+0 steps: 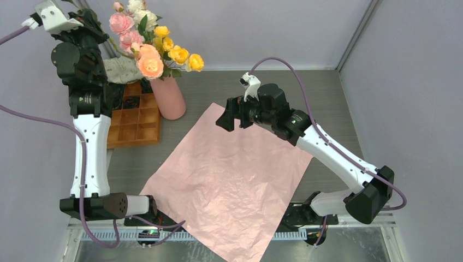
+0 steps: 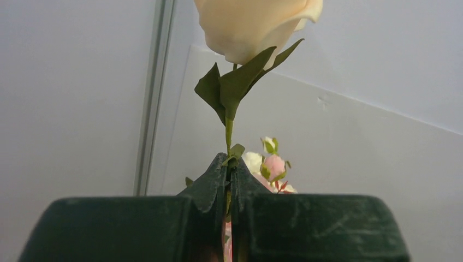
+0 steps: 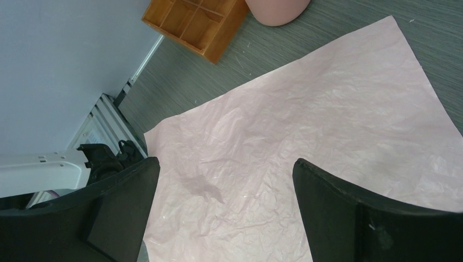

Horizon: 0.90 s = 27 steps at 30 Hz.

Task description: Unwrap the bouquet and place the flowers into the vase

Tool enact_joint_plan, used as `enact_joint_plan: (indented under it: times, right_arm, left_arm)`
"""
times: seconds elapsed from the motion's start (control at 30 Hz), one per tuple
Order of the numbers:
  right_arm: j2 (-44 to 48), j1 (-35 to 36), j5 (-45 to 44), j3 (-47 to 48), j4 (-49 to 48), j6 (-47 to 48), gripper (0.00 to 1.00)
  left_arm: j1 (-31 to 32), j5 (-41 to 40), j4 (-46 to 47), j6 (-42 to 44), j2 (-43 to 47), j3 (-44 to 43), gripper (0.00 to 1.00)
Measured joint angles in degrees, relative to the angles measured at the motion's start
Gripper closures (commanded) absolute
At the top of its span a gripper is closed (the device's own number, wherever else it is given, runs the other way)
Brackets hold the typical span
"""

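Note:
The salmon-pink vase stands at the back left with pink, peach and yellow flowers in it. My left gripper is shut on the thin green stem of a cream rose, held high beside those flowers. In the top view this gripper is mostly hidden behind its own wrist. No wrapped bouquet shows; a pink sheet of wrapping paper lies spread flat on the table. My right gripper hovers open over the sheet's far corner, nothing between its fingers. The vase base shows in the right wrist view.
An orange wooden compartment tray sits left of the vase, touching or nearly touching it. Grey walls close in at the back, left and right. The paper's near corner hangs over the metal rail at the table's front edge.

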State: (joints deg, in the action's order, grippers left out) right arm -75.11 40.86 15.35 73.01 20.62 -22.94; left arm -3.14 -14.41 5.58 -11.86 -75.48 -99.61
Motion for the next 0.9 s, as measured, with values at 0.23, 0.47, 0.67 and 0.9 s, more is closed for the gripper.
enact_joint_plan:
  times: [0.23, 0.47, 0.67, 0.9]
  right_arm:
    - [0.9, -0.1, 0.4, 0.0, -0.1, -0.4, 0.03]
    - [0.9, -0.2, 0.9, -0.1, -0.1, -1.2, 0.03]
    - [0.9, -0.2, 1.1, -0.1, -0.1, -1.3, 0.03]
    - [0.9, -0.2, 1.1, -0.1, -0.1, -1.2, 0.03]
  left_arm:
    - [0.0, 0.1, -0.1, -3.0, 2.8, 9.1, 1.0]
    - [0.0, 1.0, 0.5, -4.5, 3.4, 10.9, 1.0]
    - [0.0, 3.2, 4.4, -5.9, 1.1, 11.0, 1.0]
    - [0.0, 8.0, 6.9, -7.7, -3.1, 10.9, 1.0]
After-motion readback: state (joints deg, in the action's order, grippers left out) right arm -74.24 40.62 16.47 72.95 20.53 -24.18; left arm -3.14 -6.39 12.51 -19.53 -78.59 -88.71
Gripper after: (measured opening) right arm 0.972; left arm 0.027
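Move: The left hand holds the cream rose high up; the vase mouth lies about 7 cm ahead, 9 cm to its right and some 32 cm below. The pink roses already in the vase are about 9 cm ahead, 3 cm right and nearly level. The wooden tray is far below, level fore and aft and 5 cm left. From the right hand the vase mouth is about 18 cm ahead, 26 cm left, at its height. Left hand sinks about 6 cm with the cream rose, then goes forward towards the vase, turning slightly clockwise. ##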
